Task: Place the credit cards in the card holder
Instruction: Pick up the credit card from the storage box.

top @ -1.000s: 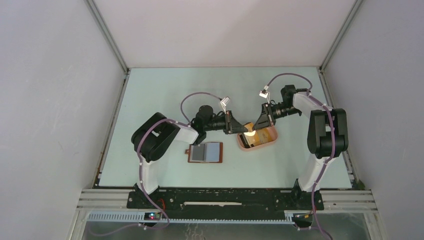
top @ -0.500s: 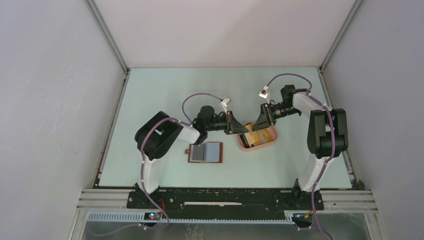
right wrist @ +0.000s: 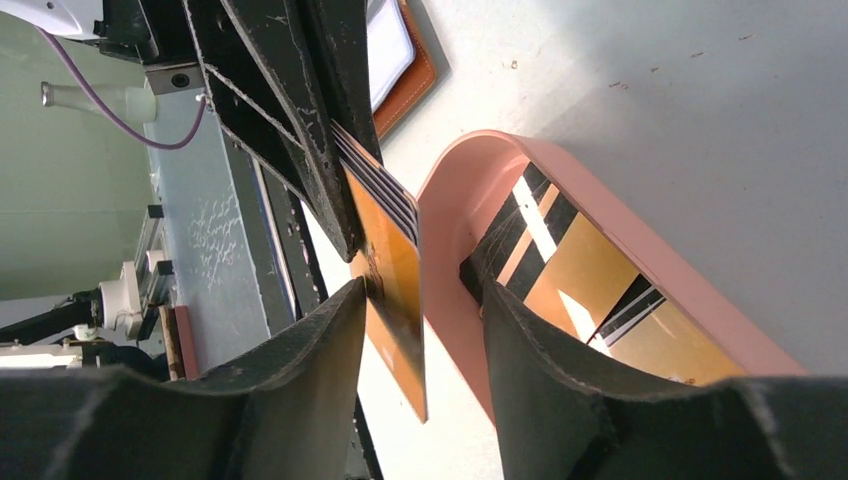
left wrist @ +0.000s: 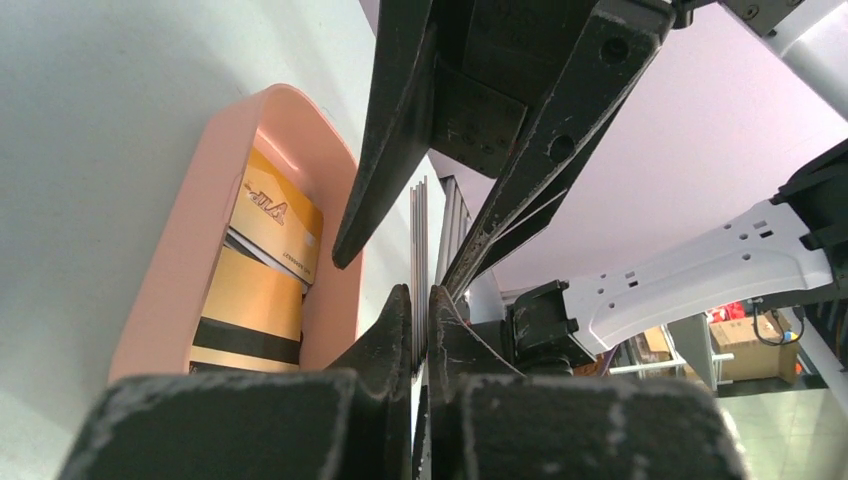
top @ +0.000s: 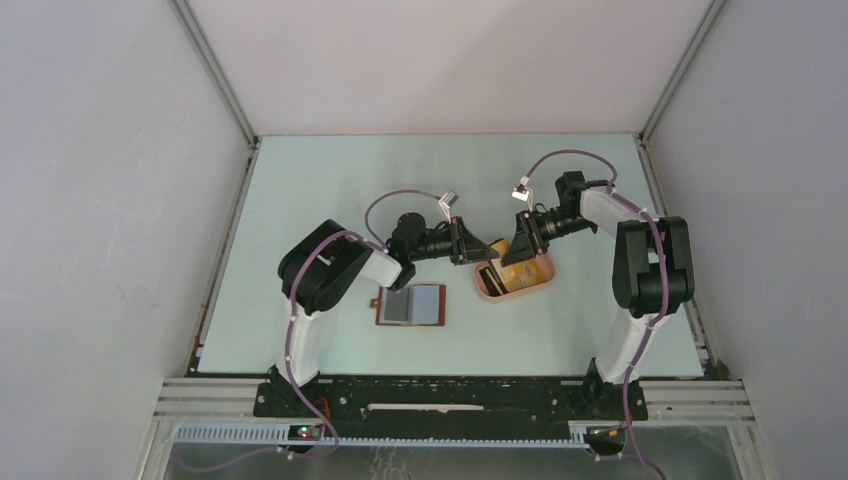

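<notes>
My left gripper (left wrist: 420, 300) is shut on a thin stack of tan-yellow credit cards (left wrist: 417, 240), seen edge-on in the left wrist view. In the top view it (top: 472, 245) holds them (top: 496, 247) just above the left end of the pink tray (top: 540, 283). Facing it, my right gripper (right wrist: 425, 290) stands open, its fingers (right wrist: 540, 350) straddling the free end of the held cards (right wrist: 395, 270). More tan-yellow and black cards (right wrist: 585, 270) lie inside the tray. The reddish-brown card holder (top: 411, 305) lies open on the table to the left, grey-blue pockets up.
The pink tray (left wrist: 190, 250) sits right of the table's middle, under both grippers. Grey walls (top: 110, 200) close in the pale green table (top: 330, 180) on three sides. The right arm's white body (left wrist: 700, 270) shows behind the held cards.
My right gripper has gone from shut to half open, and is now closing again. The left gripper keeps its hold and has shifted slightly.
</notes>
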`<state>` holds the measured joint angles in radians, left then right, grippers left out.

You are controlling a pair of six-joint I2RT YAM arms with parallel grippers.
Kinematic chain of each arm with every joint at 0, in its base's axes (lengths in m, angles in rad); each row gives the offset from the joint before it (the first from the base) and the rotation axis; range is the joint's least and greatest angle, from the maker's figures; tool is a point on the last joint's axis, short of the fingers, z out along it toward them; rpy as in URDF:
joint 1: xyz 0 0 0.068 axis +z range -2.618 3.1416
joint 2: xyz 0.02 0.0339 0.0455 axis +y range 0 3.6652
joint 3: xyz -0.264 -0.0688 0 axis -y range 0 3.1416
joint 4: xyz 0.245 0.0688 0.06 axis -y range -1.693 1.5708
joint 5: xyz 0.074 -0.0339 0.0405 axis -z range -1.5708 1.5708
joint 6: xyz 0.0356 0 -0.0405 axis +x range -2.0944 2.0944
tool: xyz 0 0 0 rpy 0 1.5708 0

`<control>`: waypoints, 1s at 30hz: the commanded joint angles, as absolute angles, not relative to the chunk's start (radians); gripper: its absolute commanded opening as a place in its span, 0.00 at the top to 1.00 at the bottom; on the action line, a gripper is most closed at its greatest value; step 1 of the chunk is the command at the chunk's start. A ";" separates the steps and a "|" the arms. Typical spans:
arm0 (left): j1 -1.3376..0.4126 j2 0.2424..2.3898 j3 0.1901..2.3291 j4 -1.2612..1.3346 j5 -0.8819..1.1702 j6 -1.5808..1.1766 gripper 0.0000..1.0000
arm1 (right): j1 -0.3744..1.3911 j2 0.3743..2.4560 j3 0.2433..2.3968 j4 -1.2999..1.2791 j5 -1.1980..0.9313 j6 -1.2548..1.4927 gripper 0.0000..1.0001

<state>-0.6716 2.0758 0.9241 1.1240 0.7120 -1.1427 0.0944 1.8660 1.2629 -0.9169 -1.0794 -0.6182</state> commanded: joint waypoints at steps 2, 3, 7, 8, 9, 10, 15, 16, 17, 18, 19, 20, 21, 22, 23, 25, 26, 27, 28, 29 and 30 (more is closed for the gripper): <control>-0.663 2.075 0.941 1.228 0.727 -1.195 1.00 | 0.106 1.841 1.262 -0.901 -1.100 -0.601 0.51; -0.664 2.076 0.940 1.234 0.728 -1.198 0.99 | 0.106 1.847 1.262 -0.900 -1.103 -0.599 0.54; -0.664 2.081 0.934 1.257 0.734 -1.211 0.93 | 0.103 1.864 1.280 -0.925 -1.123 -0.602 0.62; -0.664 2.082 0.935 1.262 0.736 -1.213 0.91 | 0.101 1.866 1.281 -0.930 -1.126 -0.605 0.63; -0.664 2.083 0.933 1.264 0.739 -1.216 0.89 | 0.100 1.867 1.281 -0.931 -1.128 -0.605 0.64; -0.664 2.084 0.934 1.268 0.742 -1.218 0.86 | 0.098 1.867 1.281 -0.931 -1.128 -0.605 0.65; -0.665 2.088 0.934 1.272 0.758 -1.220 0.75 | 0.085 1.872 1.285 -0.944 -1.144 -0.612 0.69; -0.666 2.090 0.935 1.272 0.761 -1.222 0.73 | 0.082 1.878 1.290 -0.954 -1.148 -0.616 0.70; -0.664 2.091 0.938 1.273 0.764 -1.223 0.72 | 0.081 1.881 1.294 -0.962 -1.153 -0.619 0.72; -0.666 2.093 0.940 1.274 0.767 -1.226 0.71 | 0.080 1.887 1.298 -0.969 -1.158 -0.622 0.74; -0.666 2.095 0.941 1.275 0.771 -1.227 0.70 | 0.078 1.891 1.301 -0.975 -1.164 -0.626 0.75; -0.668 2.095 0.944 1.275 0.773 -1.228 0.70 | 0.078 1.895 1.304 -0.980 -1.167 -0.627 0.76; -0.668 2.098 0.947 1.276 0.774 -1.229 0.69 | 0.078 1.898 1.305 -0.982 -1.170 -0.626 0.78; -0.670 2.100 0.950 1.276 0.776 -1.230 0.69 | 0.078 1.901 1.307 -0.984 -1.171 -0.626 0.78; -0.670 2.104 0.951 1.276 0.777 -1.231 0.69 | 0.077 1.903 1.307 -0.986 -1.171 -0.627 0.78; -0.670 2.109 0.955 1.275 0.781 -1.229 0.69 | 0.076 1.906 1.308 -0.988 -1.172 -0.627 0.78; -0.670 2.112 0.956 1.276 0.782 -1.229 0.69 | 0.074 1.907 1.309 -0.989 -1.171 -0.627 0.78; -0.670 2.115 0.958 1.275 0.783 -1.227 0.69 | 0.072 1.907 1.309 -0.989 -1.171 -0.627 0.78; -0.670 2.117 0.959 1.276 0.785 -1.224 0.69 | 0.069 1.907 1.310 -0.990 -1.171 -0.628 0.78; -0.670 2.119 0.960 1.275 0.787 -1.220 0.69 | 0.067 1.907 1.310 -0.990 -1.170 -0.629 0.78; -0.670 2.121 0.961 1.276 0.789 -1.218 0.69 | 0.063 1.908 1.310 -0.992 -1.169 -0.631 0.77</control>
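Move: The stack of credit cards is still pinched by my left hand. Its middle lies about 2 cm to the right of my left fingers, at their height. My right hand gapes around its near end, with the stack's middle some 2 cm to the left and 1 cm back. From my right hand, the storage box is about 4 cm back, 2 cm right and 8 cm below, and the card holder about 10 cm back, 20 cm left and 10 cm below. I close my right fingers from about half open to a narrow gap around the cards' near end, easing that hand back and up by about 1 cm each and tilting it some 10 degrees. Partway through, my left fingers let up their pinch and part to about a third open, still astride the other end, while that hand stays put apart from a small rise and sink. ##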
